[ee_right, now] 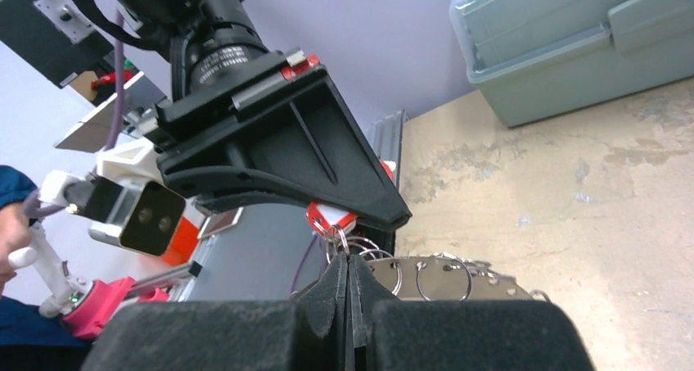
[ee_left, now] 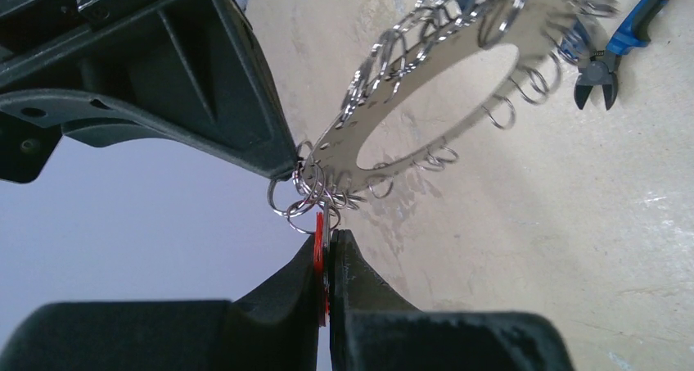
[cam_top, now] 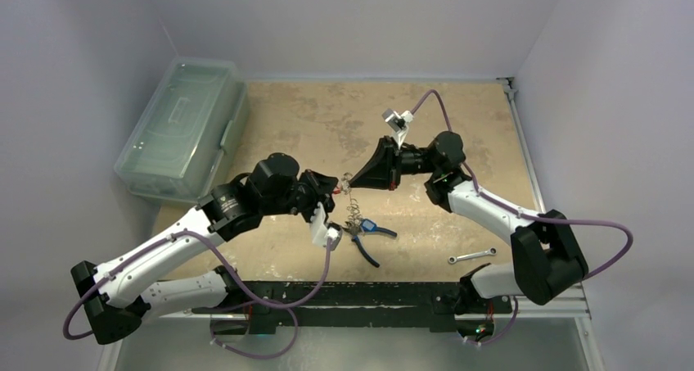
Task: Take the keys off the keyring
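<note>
The keyring is a flat silver ring hung with many small wire loops, held in the air between both arms. My left gripper is shut on a red tag with a thin metal piece beside it, both hanging from loops at the ring's near edge. My right gripper is shut on a small loop at that same edge, right against the red tag. From the top view the keyring dangles below the two grippers. A bunch of wire loops hangs at its lower end.
Blue-handled pliers lie on the table just under the hanging bunch. A silver wrench lies at the front right. A clear lidded bin stands along the left edge of the table. Grey walls close in three sides.
</note>
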You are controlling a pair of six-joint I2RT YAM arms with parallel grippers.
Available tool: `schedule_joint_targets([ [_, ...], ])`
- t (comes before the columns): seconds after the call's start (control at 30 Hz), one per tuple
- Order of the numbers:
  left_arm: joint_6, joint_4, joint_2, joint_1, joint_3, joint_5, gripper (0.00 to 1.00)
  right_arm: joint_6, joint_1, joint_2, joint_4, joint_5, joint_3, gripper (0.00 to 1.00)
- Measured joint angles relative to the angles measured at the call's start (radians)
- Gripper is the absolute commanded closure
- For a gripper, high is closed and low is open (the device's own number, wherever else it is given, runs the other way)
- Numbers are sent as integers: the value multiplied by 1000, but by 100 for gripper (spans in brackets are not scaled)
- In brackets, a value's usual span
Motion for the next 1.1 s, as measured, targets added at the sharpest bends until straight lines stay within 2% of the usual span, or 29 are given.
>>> schedule_joint_targets([
  [0.27,38,52,-7,-39,-59,-32,100,84,-4,1,117,5,-3,100],
  [0.5,24,83,2,-56,-78,-74,100,69,-4,1,127,-1,-3,100],
  [0.53,17,90,3,-56,-76,-80,100,53,-4,1,119,-4,-3,99],
  [0.7,2,103,5,-56,-66,-85,100,-38,-12,-4,74,-53,-3,75],
  [0.87,-1,100,5,-56,-64,-83,100,-129,-21,-21,36,-108,-2,68],
  [1.0,-15,95,5,-56,-53,-82,100,-238,-24,-35,-88,-128,18,68],
  [1.07,-25,92,7,-56,-38,-80,100,-392,-23,-35,-293,-114,74,69],
  [1.1,-31,90,11,-56,-28,-80,100,-517,-14,-32,-454,-87,134,69],
])
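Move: The red tag is already pinched in the left fingertips, about 1 cm to the right of that hand's point. From the right hand, shut among the small rings, the tag is roughly 3 cm left, 1 cm back and 2 cm below. The keyring plate's middle hangs some 5 cm back, 1 cm to the right and 5 cm below the right hand; the pliers lie about 7 cm back, 4 cm right and 27 cm below it. The red tag stays pinched in the left hand, which dips about 2 cm and comes back up while the right hand, still shut at the small rings, rises some 1.5 cm, drawing the two apart. The right hand then sinks again, opens its fingers about a third of their range, rolls some 15 degrees, backs slightly to the right and ends with a short slide forward. ##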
